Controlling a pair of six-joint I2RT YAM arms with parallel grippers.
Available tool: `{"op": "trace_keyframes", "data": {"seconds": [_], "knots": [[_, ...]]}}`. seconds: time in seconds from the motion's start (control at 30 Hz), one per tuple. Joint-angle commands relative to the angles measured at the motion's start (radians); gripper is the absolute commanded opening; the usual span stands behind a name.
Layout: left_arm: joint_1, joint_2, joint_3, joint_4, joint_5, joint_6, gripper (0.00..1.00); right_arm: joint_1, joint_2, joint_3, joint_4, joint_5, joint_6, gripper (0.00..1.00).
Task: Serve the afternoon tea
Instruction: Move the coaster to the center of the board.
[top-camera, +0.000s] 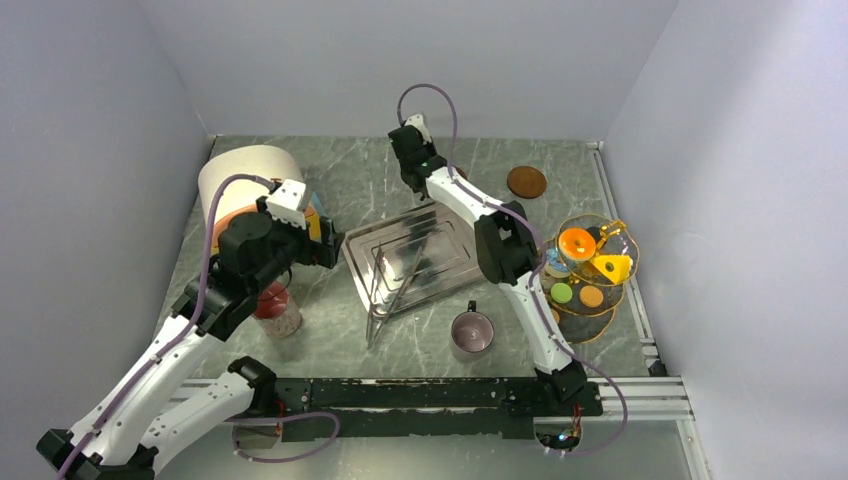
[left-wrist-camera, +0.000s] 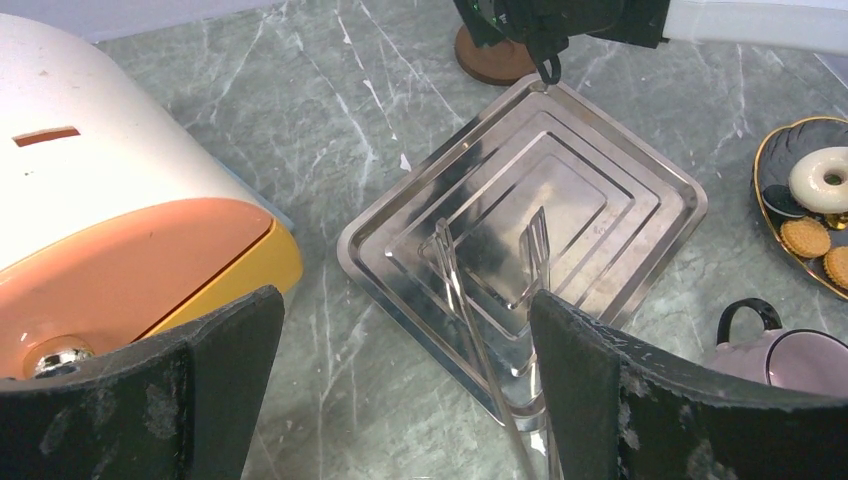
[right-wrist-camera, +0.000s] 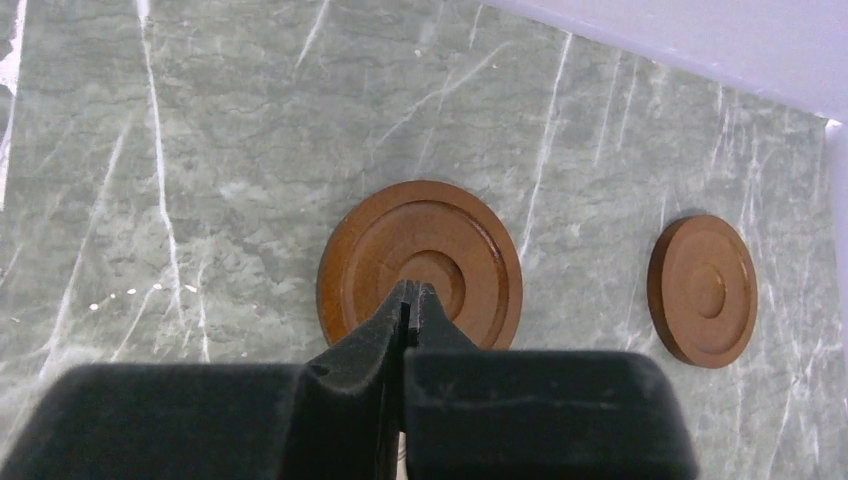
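Observation:
The treats sit on a gold-rimmed glass stand (top-camera: 600, 312) at the right: an orange round (top-camera: 575, 243), a green one (top-camera: 561, 293), and in the left wrist view a cream ring (left-wrist-camera: 825, 180) and biscuits (left-wrist-camera: 805, 237). The pinkish-grey mug (top-camera: 472, 333) (left-wrist-camera: 790, 360) stands upright near the front, below the steel tray (top-camera: 362, 262) (left-wrist-camera: 660, 180). Metal tongs (top-camera: 400, 280) (left-wrist-camera: 480, 300) lie across the tray. My left gripper (top-camera: 330, 245) (left-wrist-camera: 405, 300) is open beside the tray's left corner, holding nothing. My right gripper (top-camera: 420, 190) (right-wrist-camera: 412, 290) is shut at the tray's far corner; no held thing shows.
A white and orange bread box (top-camera: 250, 180) (left-wrist-camera: 120, 200) stands at the back left. A red-lidded jar (top-camera: 275, 310) is under the left arm. Two brown wooden coasters (right-wrist-camera: 420, 260) (right-wrist-camera: 702, 290) lie behind the tray. Walls close in on three sides.

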Motion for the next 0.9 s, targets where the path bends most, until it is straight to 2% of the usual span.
{"op": "trace_keyframes", "data": {"seconds": [0.0, 0.27, 0.57, 0.87], "knots": [[-0.006, -0.023, -0.001, -0.001, -0.004, 0.016, 0.97, 0.006, -0.003, -0.001, 0.023, -0.058, 0.004, 0.00], [-0.006, -0.032, -0.003, -0.001, -0.004, 0.018, 0.97, -0.005, 0.047, 0.009, -0.009, -0.011, 0.018, 0.00], [-0.007, -0.035, -0.003, 0.000, -0.002, 0.018, 0.98, -0.013, 0.024, -0.088, 0.028, -0.102, 0.018, 0.00], [-0.005, -0.041, -0.004, -0.003, -0.010, 0.021, 0.97, -0.014, 0.094, -0.015, -0.045, -0.109, 0.013, 0.00]]}}
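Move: About 4 cm to the right of the shut right fingers, only a centimetre or so farther out and roughly 7 cm below, lies the coaster. The second coaster stands some 18 cm to the right of it, level with it; the tray's middle is about 18 cm nearer the base than the coaster and 6 cm to its left. From the left hand, the coaster is about 33 cm ahead, 25 cm to the right and 26 cm down. Sinking slowly, then faster, the right hand brings its shut fingertips about 5 cm down to the left, near edge of the coaster, easing back about a centimetre on the way. The fingers stay shut while the hand tips some 5 to 10 degrees further nose-down, and the descent stops just before the end; whether the tips touch the coaster or the table can't be seen. ##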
